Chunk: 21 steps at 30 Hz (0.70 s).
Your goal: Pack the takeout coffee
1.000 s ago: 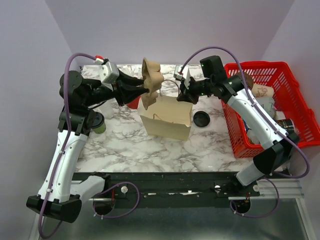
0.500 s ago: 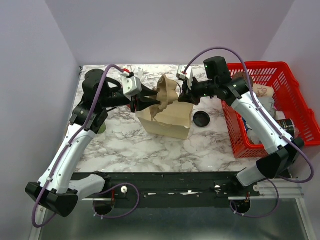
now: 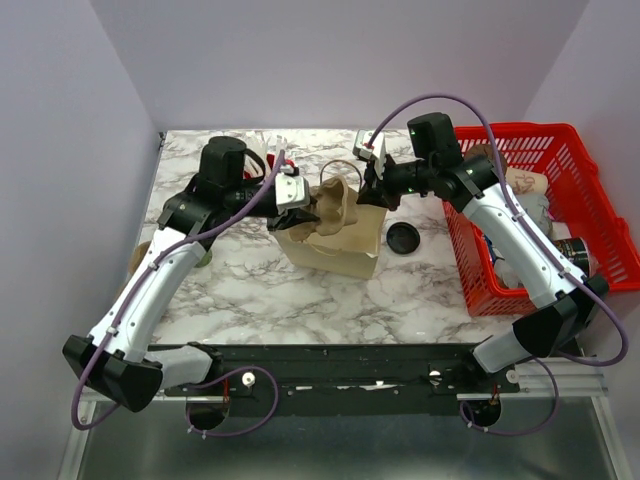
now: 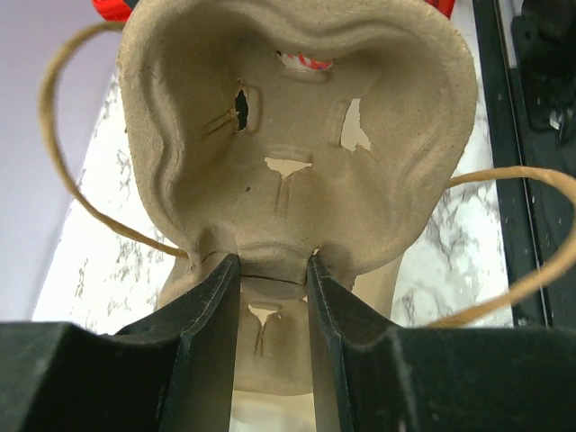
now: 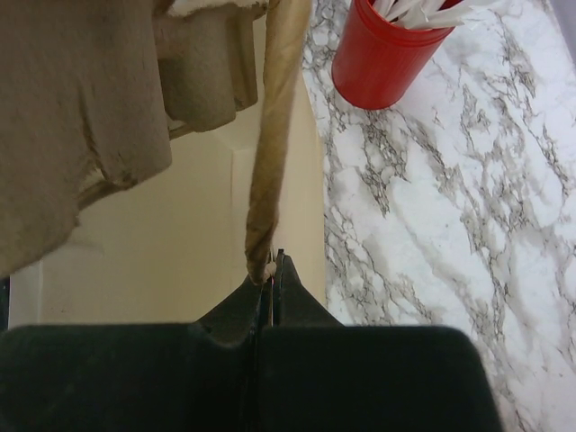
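My left gripper (image 3: 300,212) is shut on the middle of a brown moulded-pulp cup carrier (image 3: 330,205), which it holds tilted at the mouth of the open paper bag (image 3: 345,250). In the left wrist view the carrier (image 4: 297,135) fills the frame, pinched between my gripper (image 4: 270,270). My right gripper (image 3: 368,190) is shut on the bag's twisted paper handle (image 5: 274,135) at the far right rim; the wrist view shows the jaws closed (image 5: 270,265). The olive-green takeout coffee is almost hidden behind my left arm; only a green sliver (image 3: 206,259) shows.
A loose flat black disc (image 3: 402,238) lies right of the bag. A red cup of white sticks (image 5: 382,54) stands behind the bag. A red basket (image 3: 590,270) with several items stands at the right edge.
My left arm has swung the cup carrier right and down, from above the bag's left side to the bag's mouth. The right gripper has stayed on the handle.
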### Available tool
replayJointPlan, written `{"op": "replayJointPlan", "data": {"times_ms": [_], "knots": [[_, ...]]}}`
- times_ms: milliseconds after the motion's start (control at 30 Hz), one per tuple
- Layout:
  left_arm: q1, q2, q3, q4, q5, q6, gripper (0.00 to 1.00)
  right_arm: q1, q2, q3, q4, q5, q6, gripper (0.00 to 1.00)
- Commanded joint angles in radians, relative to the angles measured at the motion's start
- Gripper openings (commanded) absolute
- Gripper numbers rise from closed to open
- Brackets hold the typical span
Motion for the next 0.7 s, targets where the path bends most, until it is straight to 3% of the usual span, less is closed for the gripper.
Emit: {"op": "replayJointPlan", "data": {"times_ms": [0,400,667], "knots": [[-0.035,0.044,0.092,-0.191,-0.062,0.197,0.00,0.009,-0.029,0.025,0.017,-0.029,-0.026,0.01],[-0.175,0.112,0.147,-0.317,-0.305,0.369,0.00,0.103,-0.053,0.008,0.012,0.085,-0.115,0.00],[-0.202,0.112,0.170,-0.393,-0.368,0.430,0.00,0.117,-0.075,-0.021,-0.002,0.103,-0.138,0.01]]}}
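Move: The left gripper already holds the cup carrier over the paper bag; the middle of the bag's mouth is about 4 cm to its right, 1 cm ahead and some 6 cm below. The red straw cup stands 16 cm ahead and 12 cm left of it, the black lid 9 cm ahead and 23 cm right, both on the table. From the right gripper, shut on the far handle at the rim, the mouth's middle is about 8 cm left, 5 cm back and slightly lower. Keep the left gripper's pinch on the carrier and lower it about 5 cm down into the bag's mouth, drifting a centimetre right and tipping the fingers some 20 degrees further down. With the right gripper, keep hold of the far handle, pause briefly, then draw it back and left about 3 cm towards the carrier, rising slightly as it goes. ##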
